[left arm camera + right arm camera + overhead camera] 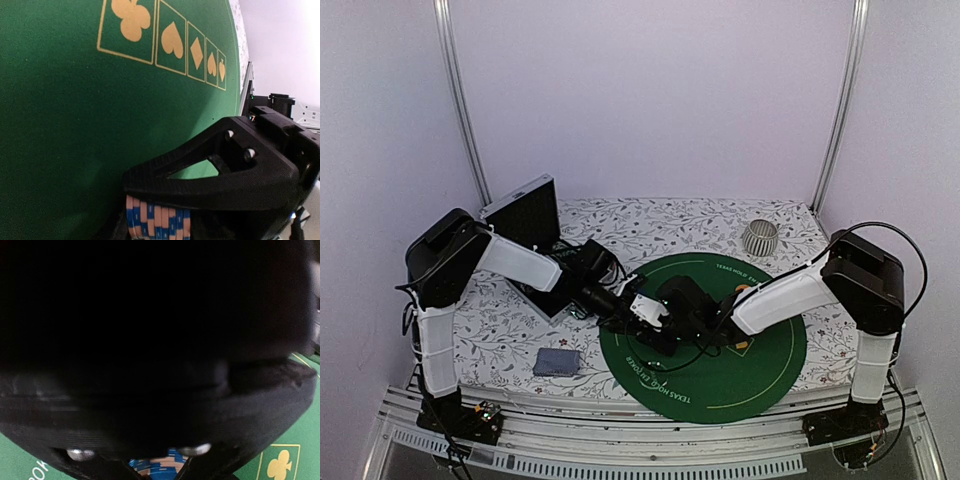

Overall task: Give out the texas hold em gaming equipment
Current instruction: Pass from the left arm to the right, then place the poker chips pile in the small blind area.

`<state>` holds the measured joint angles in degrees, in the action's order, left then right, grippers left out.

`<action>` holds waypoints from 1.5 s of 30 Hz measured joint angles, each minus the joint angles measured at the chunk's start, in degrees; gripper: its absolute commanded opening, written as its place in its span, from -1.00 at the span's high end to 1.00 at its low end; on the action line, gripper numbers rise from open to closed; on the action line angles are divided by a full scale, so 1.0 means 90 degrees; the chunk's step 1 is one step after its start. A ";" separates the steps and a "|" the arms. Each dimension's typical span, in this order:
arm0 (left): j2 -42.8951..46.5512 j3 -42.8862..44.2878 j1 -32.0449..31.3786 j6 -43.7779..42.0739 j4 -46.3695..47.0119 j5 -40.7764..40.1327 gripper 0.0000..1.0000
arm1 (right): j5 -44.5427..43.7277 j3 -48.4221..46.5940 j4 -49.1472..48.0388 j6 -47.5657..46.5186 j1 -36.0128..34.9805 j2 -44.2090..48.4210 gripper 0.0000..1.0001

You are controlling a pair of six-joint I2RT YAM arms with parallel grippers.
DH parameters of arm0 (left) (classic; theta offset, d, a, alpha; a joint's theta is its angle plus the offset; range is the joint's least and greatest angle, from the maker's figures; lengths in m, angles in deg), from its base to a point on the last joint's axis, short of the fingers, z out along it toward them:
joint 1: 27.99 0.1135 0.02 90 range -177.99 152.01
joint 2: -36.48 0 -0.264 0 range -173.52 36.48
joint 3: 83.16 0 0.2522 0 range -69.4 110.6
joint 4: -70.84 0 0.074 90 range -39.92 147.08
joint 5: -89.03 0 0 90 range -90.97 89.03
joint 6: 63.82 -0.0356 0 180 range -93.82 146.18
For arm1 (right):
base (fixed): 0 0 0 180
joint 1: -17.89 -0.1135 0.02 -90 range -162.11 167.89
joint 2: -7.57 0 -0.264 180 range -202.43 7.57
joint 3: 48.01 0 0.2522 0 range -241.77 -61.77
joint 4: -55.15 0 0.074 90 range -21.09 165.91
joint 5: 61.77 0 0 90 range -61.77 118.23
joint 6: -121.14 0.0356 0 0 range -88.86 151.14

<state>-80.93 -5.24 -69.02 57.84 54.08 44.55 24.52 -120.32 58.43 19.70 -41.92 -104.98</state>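
Both arms meet over the left part of the round green mat (750, 370). My left gripper (638, 310) and right gripper (667, 314) stand tip to tip there. A stack of blue-and-orange striped poker chips (157, 220) lies on its side at the bottom edge of the left wrist view, under a black finger (225, 172). My left gripper's own jaws are almost cut off, so their hold is unclear. In the right wrist view the same chips (161, 466) sit between my right gripper's (160, 471) jaws, which are closed on them. A grey-blue deck of cards (557, 361) lies left of the mat.
A ribbed grey cup (760, 237) stands at the back right on the flowered cloth. An open black-lined case (525, 215) leans at the back left. A near, dark mass (150, 330) fills most of the right wrist view. Gold suit symbols (170, 40) mark the mat.
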 measured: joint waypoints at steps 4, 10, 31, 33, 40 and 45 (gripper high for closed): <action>0.0000 0.0010 0.0005 -0.0233 -0.0085 -0.0095 0.05 | 0.0138 -0.0017 0.0070 0.0019 0.0034 -0.0005 0.96; 0.0024 0.0027 0.0073 -0.0425 -0.0134 -0.0073 -0.13 | 0.0216 -0.0066 0.0206 0.0027 0.0083 -0.0002 0.96; 0.0685 -0.0012 0.0641 -0.0799 -0.0823 -0.0816 -0.21 | 0.0481 -0.0376 0.0940 0.0185 0.0381 -0.0002 0.96; 0.0872 -0.0034 0.0736 -0.0828 -0.0889 -0.0867 -0.21 | 0.0537 -0.0546 0.1319 0.0228 0.0505 -0.0002 0.96; 0.1513 -0.0066 0.1083 -0.0901 -0.1069 -0.1071 -0.21 | 0.0687 -0.1341 0.2939 0.0427 0.1052 -0.0107 0.96; 0.1892 -0.0066 0.1205 -0.0974 -0.1243 -0.1212 -0.22 | 0.0704 -0.2441 0.4000 0.0590 0.1409 -0.0522 0.96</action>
<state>-63.90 -5.83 -58.18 49.08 42.88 33.64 30.86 -142.28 94.43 25.01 -29.24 -109.68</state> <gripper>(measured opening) 0.609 0.412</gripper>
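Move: My two hands meet on the chip stack, low over the mat's near left part, the stack practically at both hand points. For my right hand the club square lies about 8 cm ahead and 6 cm right, the small blind disc 10 cm ahead and 2 cm left, and the clear disc some 9 cm back and 2 cm left. For my left hand the open case's middle is roughly 13 cm ahead and 18 cm left, its chrome handle 8 cm ahead and 11 cm left. My left fingers, still at the chip stack, open wider and let go almost in place, then back off forward and left, low at first, later rising about 8 cm towards the case. My right hand keeps its grip, barely shifts until the left is clear, then carries the stack low over the mat, some 7 cm forward and 6 cm right to the club square, tipping steeper and turning a little clockwise. ##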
